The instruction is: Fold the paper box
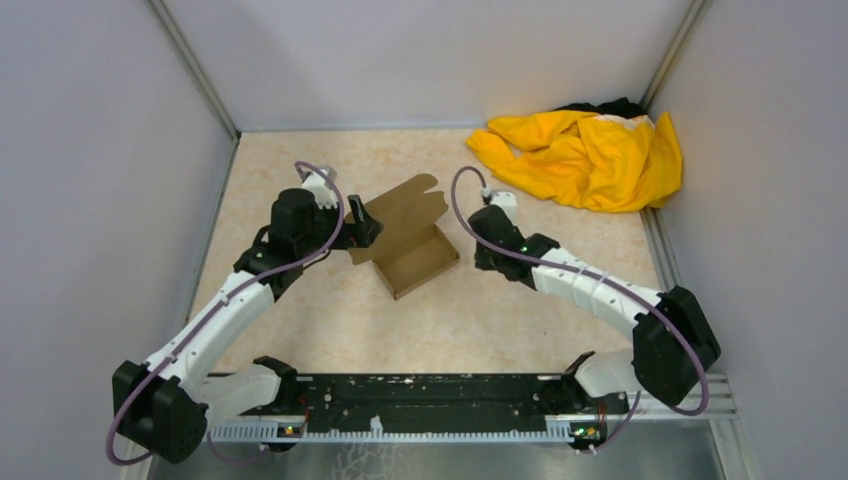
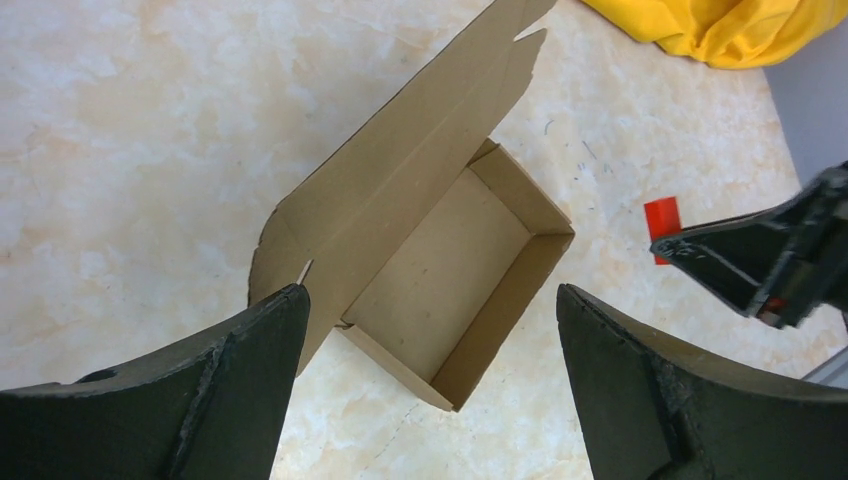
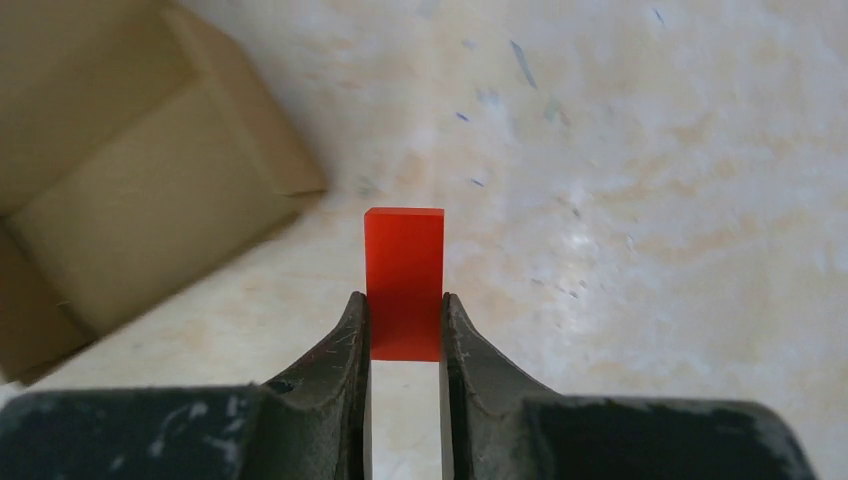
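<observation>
The paper box (image 1: 418,262) is an open brown cardboard tray in the middle of the table, with its lid flap (image 1: 400,205) standing up at the back left. In the left wrist view the paper box (image 2: 450,270) lies below my left gripper (image 2: 430,290), which hangs open and wide above the box's near left side. My left gripper (image 1: 362,225) sits beside the raised flap. My right gripper (image 3: 405,300) is raised above the table just right of the box (image 3: 120,200), with its fingers pressed on both sides of a small red block (image 3: 404,260).
A crumpled yellow cloth (image 1: 585,155) lies in the far right corner, over something dark. Grey walls close in the table on the left, back and right. The black rail (image 1: 420,395) with the arm bases runs along the near edge.
</observation>
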You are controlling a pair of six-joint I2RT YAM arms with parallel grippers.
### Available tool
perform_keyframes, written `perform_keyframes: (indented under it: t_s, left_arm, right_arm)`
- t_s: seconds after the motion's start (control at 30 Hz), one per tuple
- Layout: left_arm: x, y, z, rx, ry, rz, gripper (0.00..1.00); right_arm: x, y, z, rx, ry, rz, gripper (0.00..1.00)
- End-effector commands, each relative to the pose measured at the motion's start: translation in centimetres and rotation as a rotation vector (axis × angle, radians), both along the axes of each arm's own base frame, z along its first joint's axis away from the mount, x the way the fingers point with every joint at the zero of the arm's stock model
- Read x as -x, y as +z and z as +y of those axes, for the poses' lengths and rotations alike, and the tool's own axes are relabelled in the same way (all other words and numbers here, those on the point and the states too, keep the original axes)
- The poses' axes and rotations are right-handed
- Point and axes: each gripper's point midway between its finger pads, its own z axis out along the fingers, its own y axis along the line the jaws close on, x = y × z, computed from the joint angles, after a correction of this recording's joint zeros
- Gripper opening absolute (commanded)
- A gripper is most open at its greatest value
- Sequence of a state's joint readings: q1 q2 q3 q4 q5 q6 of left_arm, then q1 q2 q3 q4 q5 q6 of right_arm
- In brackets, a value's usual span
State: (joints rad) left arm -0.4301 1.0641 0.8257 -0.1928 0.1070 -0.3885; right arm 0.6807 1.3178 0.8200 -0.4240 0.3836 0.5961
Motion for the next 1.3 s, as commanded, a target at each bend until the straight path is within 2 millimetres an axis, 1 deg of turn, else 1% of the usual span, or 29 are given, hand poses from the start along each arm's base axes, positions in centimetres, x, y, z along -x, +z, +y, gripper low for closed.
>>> perform_keyframes:
  t_s: [0.0,0.13,0.2,0.23,0.3,0.43,0.47,0.57,0.6,0.67,0.73,0.8,0.83,0.9,1.0,1.13,1.2,1.27]
  left_arm:
    - [-0.7,0.8,1.2,-0.040,0.056,-0.024,0.99]
    - [-0.7,1.2,1.7,-0.042,0.079,-0.034,0.99]
    - [-0.7,1.3,1.9,-0.046,0.088,-0.036,0.99]
    - [-0.6,1.2,2.0,-0.049,0.090,-0.032,0.99]
    - [-0.4,1.2,2.2,-0.050,0.092,-0.029,0.99]
    - [-0.5,1.3,3.0,-0.063,0.131,-0.040,0.99]
    - [-0.4,1.2,3.1,-0.063,0.136,-0.040,0.99]
    - [-0.5,0.9,3.2,-0.065,0.143,-0.036,0.99]
    - [-0.5,0.8,3.2,-0.065,0.143,-0.034,0.99]
    - [-0.6,0.6,3.2,-0.068,0.143,-0.027,0.99]
    - [-0.6,0.5,3.1,-0.069,0.141,-0.024,0.99]
    - [-0.6,0.4,3.1,-0.066,0.143,-0.021,0.99]
    - [-0.5,0.3,3.1,-0.064,0.141,-0.020,0.99]
    - [-0.5,0.2,2.9,-0.059,0.136,-0.016,0.99]
    - [-0.3,0.1,2.8,-0.053,0.126,-0.010,0.99]
    - [0.3,-0.3,2.8,-0.047,0.117,-0.001,0.99]
    - [0.9,-0.4,2.2,-0.020,0.083,0.009,0.99]
    - [1.3,-0.6,1.9,-0.001,0.070,0.020,0.99]
  right_arm:
    - [-2.4,6.4,7.2,-0.027,0.293,-0.128,0.00]
    - [-3.2,6.9,12.2,-0.054,0.464,-0.145,0.00]
    - [-3.6,6.7,14.2,-0.060,0.521,-0.154,0.00]
    - [-3.8,6.1,15.1,-0.057,0.541,-0.143,0.00]
    - [-4.1,5.4,16.1,-0.049,0.564,-0.132,0.00]
    - [-4.1,4.3,17.2,-0.026,0.599,-0.121,0.00]
    - [-4.0,4.0,17.6,-0.024,0.617,-0.120,0.01]
    - [-4.1,3.1,18.2,-0.020,0.643,-0.130,0.12]
    - [-4.1,2.7,18.3,-0.017,0.646,-0.127,0.20]
    - [-4.0,2.4,18.2,-0.014,0.649,-0.121,0.42]
    - [-3.7,2.9,17.8,-0.031,0.635,-0.144,0.60]
    - [-3.3,4.0,17.4,-0.061,0.630,-0.182,0.72]
    - [-3.1,4.9,17.1,-0.069,0.629,-0.199,0.75]
    - [-2.9,5.9,16.6,-0.056,0.628,-0.206,0.76]
    - [-2.2,7.9,15.1,-0.048,0.609,-0.221,0.75]
    - [0.6,9.8,13.9,-0.160,0.614,-0.231,0.75]
    - [2.2,10.0,13.2,-0.217,0.613,-0.218,0.75]
    - [3.4,9.8,12.3,-0.243,0.594,-0.196,0.75]
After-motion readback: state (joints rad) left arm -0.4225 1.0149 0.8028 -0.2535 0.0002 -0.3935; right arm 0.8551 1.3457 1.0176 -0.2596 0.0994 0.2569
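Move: The right hand already pinches the red block. The open box's middle lies about 15 cm to that hand's left, 2 cm farther out and some 7 cm below. Its raised lid stands some 18 cm left and 8 cm ahead of the hand, about 4 cm lower. From the empty left hand the box is about 10 cm right, 1 cm back and 19 cm below. Right hand swings the red block 16 cm left over the box, opens, then rises; left hand eases left. ##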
